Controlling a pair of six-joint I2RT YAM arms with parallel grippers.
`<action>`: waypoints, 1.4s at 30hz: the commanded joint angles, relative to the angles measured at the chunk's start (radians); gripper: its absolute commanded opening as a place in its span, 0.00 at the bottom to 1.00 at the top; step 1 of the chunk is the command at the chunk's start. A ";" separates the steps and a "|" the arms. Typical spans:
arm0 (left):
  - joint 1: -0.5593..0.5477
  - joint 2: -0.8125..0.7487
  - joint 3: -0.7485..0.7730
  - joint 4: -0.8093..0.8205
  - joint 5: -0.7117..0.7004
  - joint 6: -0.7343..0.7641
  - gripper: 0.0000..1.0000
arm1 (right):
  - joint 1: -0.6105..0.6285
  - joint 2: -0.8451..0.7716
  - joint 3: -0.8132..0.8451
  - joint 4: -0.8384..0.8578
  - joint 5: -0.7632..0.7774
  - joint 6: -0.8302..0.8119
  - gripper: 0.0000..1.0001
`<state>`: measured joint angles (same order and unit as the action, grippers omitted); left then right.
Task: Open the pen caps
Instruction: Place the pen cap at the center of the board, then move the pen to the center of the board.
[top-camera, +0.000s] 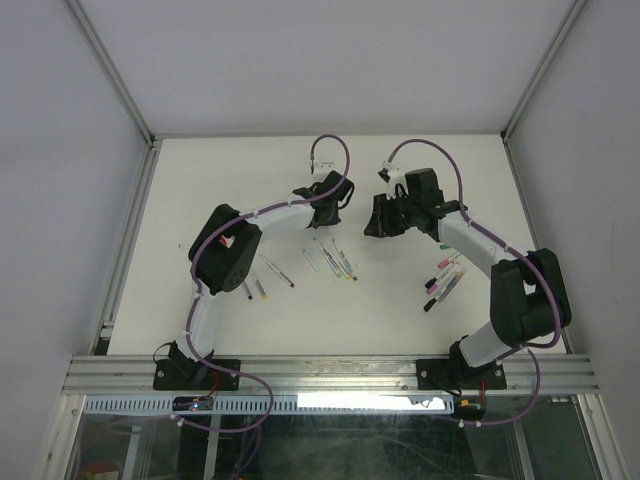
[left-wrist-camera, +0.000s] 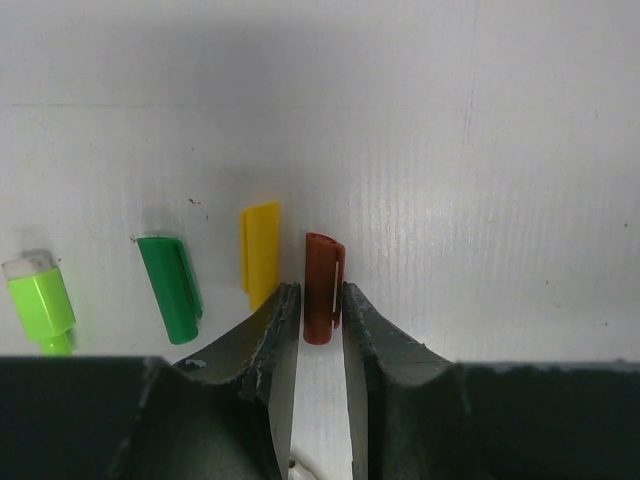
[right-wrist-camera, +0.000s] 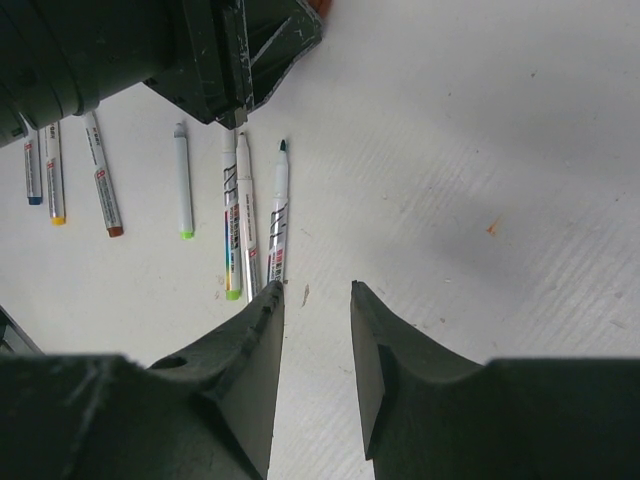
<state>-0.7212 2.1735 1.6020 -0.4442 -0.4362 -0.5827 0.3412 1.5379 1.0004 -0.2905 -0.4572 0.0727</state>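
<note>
A maroon pen cap (left-wrist-camera: 323, 275) lies on the white table between the tips of my left gripper (left-wrist-camera: 320, 290). The jaws stand slightly open, with thin slivers of gap either side of the cap. Beside it lie a yellow cap (left-wrist-camera: 262, 250) and a green cap (left-wrist-camera: 172, 285), then a lime-green piece with a white end (left-wrist-camera: 40, 300). In the top view the left gripper (top-camera: 335, 200) is at the table's middle back. My right gripper (right-wrist-camera: 316, 289) is open over bare table with nothing between its fingers, facing the left gripper (right-wrist-camera: 230, 60).
Several uncapped pen barrels (right-wrist-camera: 240, 210) lie in a row near the right gripper's left finger. More pens lie by the left arm (top-camera: 265, 275). A cluster of capped pens (top-camera: 442, 280) lies near the right arm. Metal frame posts and white walls edge the table.
</note>
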 joint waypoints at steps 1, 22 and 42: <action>-0.012 -0.013 0.046 0.010 0.007 0.022 0.24 | -0.011 -0.050 0.018 0.022 -0.022 -0.010 0.35; -0.065 -0.509 -0.359 0.267 0.041 0.048 0.33 | -0.193 -0.194 0.035 -0.138 -0.449 -0.347 0.35; -0.062 -1.392 -1.285 0.963 0.371 0.183 0.99 | -0.352 -0.148 0.314 -0.789 -0.374 -1.442 0.56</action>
<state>-0.7845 0.8669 0.3996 0.3305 -0.1150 -0.4107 0.0208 1.2976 1.1988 -0.8326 -0.9478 -0.9424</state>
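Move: The brown cap lies on the board between the left fingertips, about 1 cm ahead of and 1 cm below the hand point. From that hand, the yellow cap is 3 cm left and 2 cm ahead, the green cap 6 cm left and 1 cm ahead, and the three uncapped pens 12 cm back and 3 cm right. From the right hand, the green-capped pen is some 26 cm right, 2 cm ahead and 10 cm below; the pink-capped pen is 23 cm right and 2 cm back. Sliding a little back and right from the brown cap, its fingers already slack, the left hand climbs and sweeps back and slightly left, ending about 17 cm back and 16 cm up; it tips its fingers upward, turns clockwise and opens wide. The right hand rises 12 cm and swings 7 cm right, tilting its fingers up, turning counter-clockwise and opening partly. ##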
